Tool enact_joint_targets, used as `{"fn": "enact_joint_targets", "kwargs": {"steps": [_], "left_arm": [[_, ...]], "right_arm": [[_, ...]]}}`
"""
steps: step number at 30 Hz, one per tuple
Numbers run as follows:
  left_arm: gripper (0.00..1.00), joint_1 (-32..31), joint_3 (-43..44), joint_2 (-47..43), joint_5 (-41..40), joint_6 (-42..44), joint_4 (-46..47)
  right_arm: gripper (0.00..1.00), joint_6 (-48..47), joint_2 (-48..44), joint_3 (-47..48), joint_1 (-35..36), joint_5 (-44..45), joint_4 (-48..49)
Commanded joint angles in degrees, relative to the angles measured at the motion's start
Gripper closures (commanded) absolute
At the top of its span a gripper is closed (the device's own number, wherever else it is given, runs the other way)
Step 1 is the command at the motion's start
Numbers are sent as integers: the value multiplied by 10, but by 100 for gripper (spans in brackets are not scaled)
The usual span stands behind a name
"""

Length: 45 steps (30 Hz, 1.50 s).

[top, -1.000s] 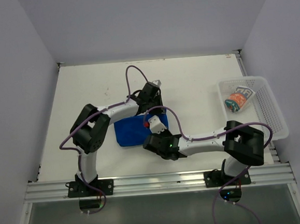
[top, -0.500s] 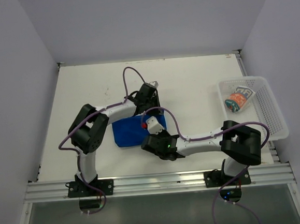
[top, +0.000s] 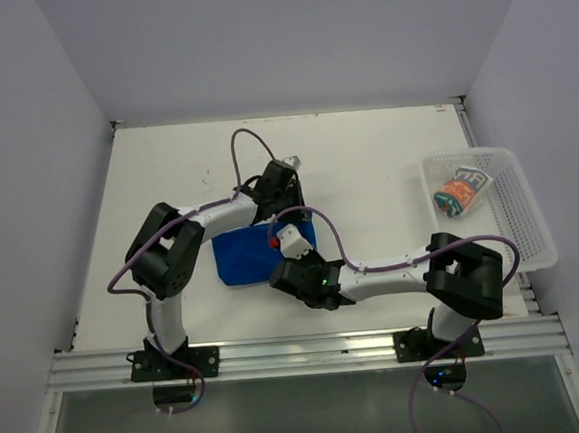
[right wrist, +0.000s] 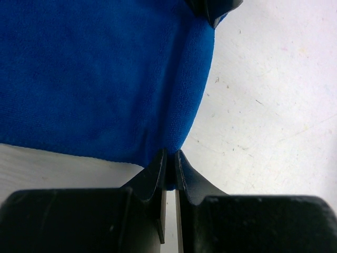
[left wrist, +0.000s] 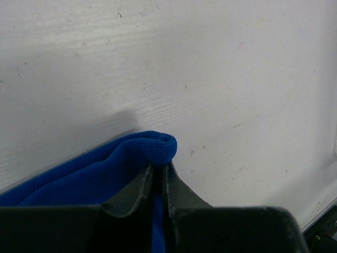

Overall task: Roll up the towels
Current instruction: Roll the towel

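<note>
The blue towel (top: 241, 256) lies on the white table (top: 167, 186) between the two arms. My left gripper (top: 287, 209) is shut on the towel's far right corner; in the left wrist view the blue towel (left wrist: 105, 174) is pinched at the left gripper (left wrist: 160, 169). My right gripper (top: 290, 249) is shut on the near right corner; in the right wrist view the blue towel (right wrist: 100, 74) spreads above the right gripper (right wrist: 170, 158). The patterned towel (top: 460, 193) lies rolled in the white basket (top: 520, 208).
The basket stands at the table's right edge. Purple cables (top: 254, 144) loop over both arms. The left gripper's finger tips (right wrist: 213, 10) show at the top of the right wrist view. A metal rail (top: 300, 354) runs along the near edge.
Both grippers have moved left, dragging the towel's right edge with them. The blue towel now reaches less far to the right.
</note>
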Motion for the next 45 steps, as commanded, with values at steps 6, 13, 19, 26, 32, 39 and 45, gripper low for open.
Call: {"fn": "enact_joint_targets", "kwargs": {"steps": [6, 13, 19, 26, 32, 39, 45], "left_arm": [[100, 30, -29, -36, -27, 22, 85], [100, 40, -63, -44, -29, 22, 88], [100, 53, -104, -50, -29, 16, 123], [100, 69, -134, -60, -12, 8, 145], [100, 70, -144, -67, 0, 4, 158], [100, 74, -156, -81, 17, -8, 169], [100, 82, -176, -110, 27, -20, 179]], "right_arm": [[100, -14, 31, 4, 14, -44, 47], [100, -23, 48, 8, 13, -55, 69], [100, -11, 51, 2, 14, -69, 94], [77, 35, -16, -20, -7, -96, 96], [64, 96, -119, -83, -79, -196, 126], [62, 177, -175, -149, -167, -322, 213], [63, 242, -145, -164, -236, -422, 294]]}}
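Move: The blue towel's body lies to the left of both closed grippers, which already pinch its folded right-hand edge near the two ends. Its middle is about 10 cm left and 8 cm back of the left hand, and some 11 cm left and 3 cm ahead of the right hand, roughly 3 cm below each. The white basket stands some 39 cm to the right hand's right and 8 cm ahead; the rolled towel in it is about 34 cm right and 14 cm ahead. The blue towel's folded edge is drawn left and lowered about 2 cm, the left hand keeping its pinch on the far end for about 6 cm of leftward travel. The right hand goes along for 3 cm, then opens partway, comes free of the near corner, lifts and backs off right while easing forward, its left side rolling up some 45 degrees. ##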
